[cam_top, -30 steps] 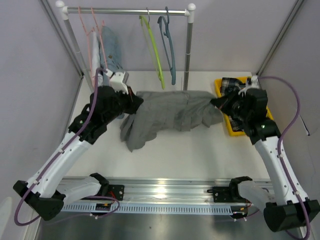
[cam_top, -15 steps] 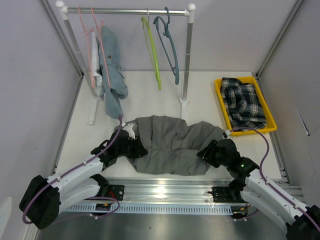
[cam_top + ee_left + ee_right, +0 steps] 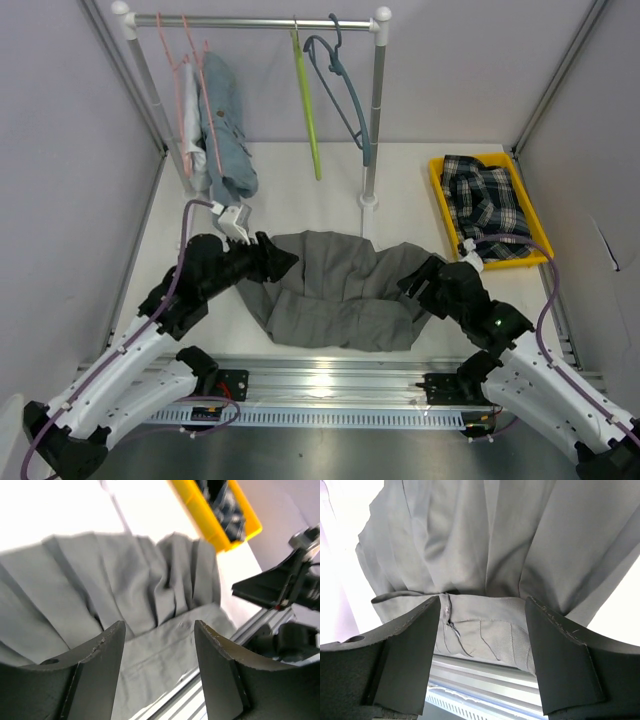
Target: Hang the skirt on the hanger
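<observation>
The grey pleated skirt [image 3: 345,290] lies spread flat on the table, with its waistband along the near edge. My left gripper [image 3: 278,262] hovers at its left edge. The jaws are open and empty, and the left wrist view shows the skirt [image 3: 140,580] beyond the left gripper [image 3: 159,630]. At the skirt's right edge my right gripper [image 3: 418,278] is also open. In the right wrist view the right gripper [image 3: 482,602] hangs over the waistband and zipper [image 3: 451,622]. A green hanger [image 3: 308,110] and a blue hanger [image 3: 345,95] hang bare on the rail.
A pink hanger [image 3: 188,90] at the rail's left carries a blue garment [image 3: 225,125]. The rack's right post [image 3: 373,130] stands just behind the skirt. A yellow bin [image 3: 438,185] at the right holds a plaid cloth. The metal rail [image 3: 330,385] runs along the near edge.
Both arms lowered the skirt from the air onto the table by the near edge. Both grippers then opened, let it go and lifted slightly away.
</observation>
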Robot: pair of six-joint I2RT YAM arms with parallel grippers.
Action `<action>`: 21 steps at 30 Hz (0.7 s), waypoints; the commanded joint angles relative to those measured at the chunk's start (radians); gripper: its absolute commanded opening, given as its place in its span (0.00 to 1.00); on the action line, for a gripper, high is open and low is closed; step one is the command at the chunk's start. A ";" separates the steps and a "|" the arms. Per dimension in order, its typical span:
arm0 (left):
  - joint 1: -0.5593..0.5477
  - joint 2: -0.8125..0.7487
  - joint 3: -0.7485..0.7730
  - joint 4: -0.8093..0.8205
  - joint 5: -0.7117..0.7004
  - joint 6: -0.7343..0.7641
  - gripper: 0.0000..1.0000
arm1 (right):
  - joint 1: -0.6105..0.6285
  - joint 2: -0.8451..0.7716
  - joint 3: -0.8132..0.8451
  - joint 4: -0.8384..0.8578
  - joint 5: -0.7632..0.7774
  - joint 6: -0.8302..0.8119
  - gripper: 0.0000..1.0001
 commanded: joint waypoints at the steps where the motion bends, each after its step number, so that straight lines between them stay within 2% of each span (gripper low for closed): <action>1: -0.005 0.014 0.142 -0.054 -0.047 0.059 0.63 | 0.007 0.014 0.107 -0.045 0.085 -0.057 0.74; 4: -0.005 0.052 0.300 -0.071 -0.082 0.070 0.62 | 0.005 0.049 0.173 -0.036 0.102 -0.106 0.73; 6: -0.005 0.090 0.349 -0.063 -0.105 0.090 0.62 | 0.005 0.103 0.244 -0.036 0.110 -0.155 0.74; 7: -0.003 0.130 0.442 -0.063 -0.133 0.103 0.62 | 0.005 0.120 0.265 -0.024 0.101 -0.190 0.74; 9: -0.005 0.182 0.510 -0.082 -0.177 0.117 0.62 | 0.004 0.161 0.316 -0.007 0.090 -0.218 0.74; 12: -0.005 0.276 0.702 -0.106 -0.210 0.142 0.62 | -0.007 0.218 0.417 0.031 0.062 -0.296 0.74; 17: -0.003 0.339 0.796 -0.087 -0.225 0.143 0.63 | -0.068 0.380 0.691 0.074 0.004 -0.492 0.75; 18: -0.003 0.350 0.808 -0.073 -0.216 0.140 0.63 | -0.081 0.411 0.789 0.070 -0.004 -0.503 0.75; 21: -0.009 0.437 0.914 -0.050 -0.185 0.131 0.63 | -0.107 0.491 0.880 0.051 -0.021 -0.522 0.74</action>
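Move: The green hanger, the likely aim, hangs about 20 cm ahead of the left hand, 6 cm right and 18 cm up; the blue hanger stands some 7 cm to its right, the skirt lies 14 cm right of that hand, 6 cm ahead, 20 cm below. From the right hand the green hanger is roughly 22 cm ahead, 25 cm left and 28 cm up, the blue hanger 7 cm nearer sideways. Open and empty, both hands rise over 20 cm and forward about 10 towards the hangers, fingers tipping up. ##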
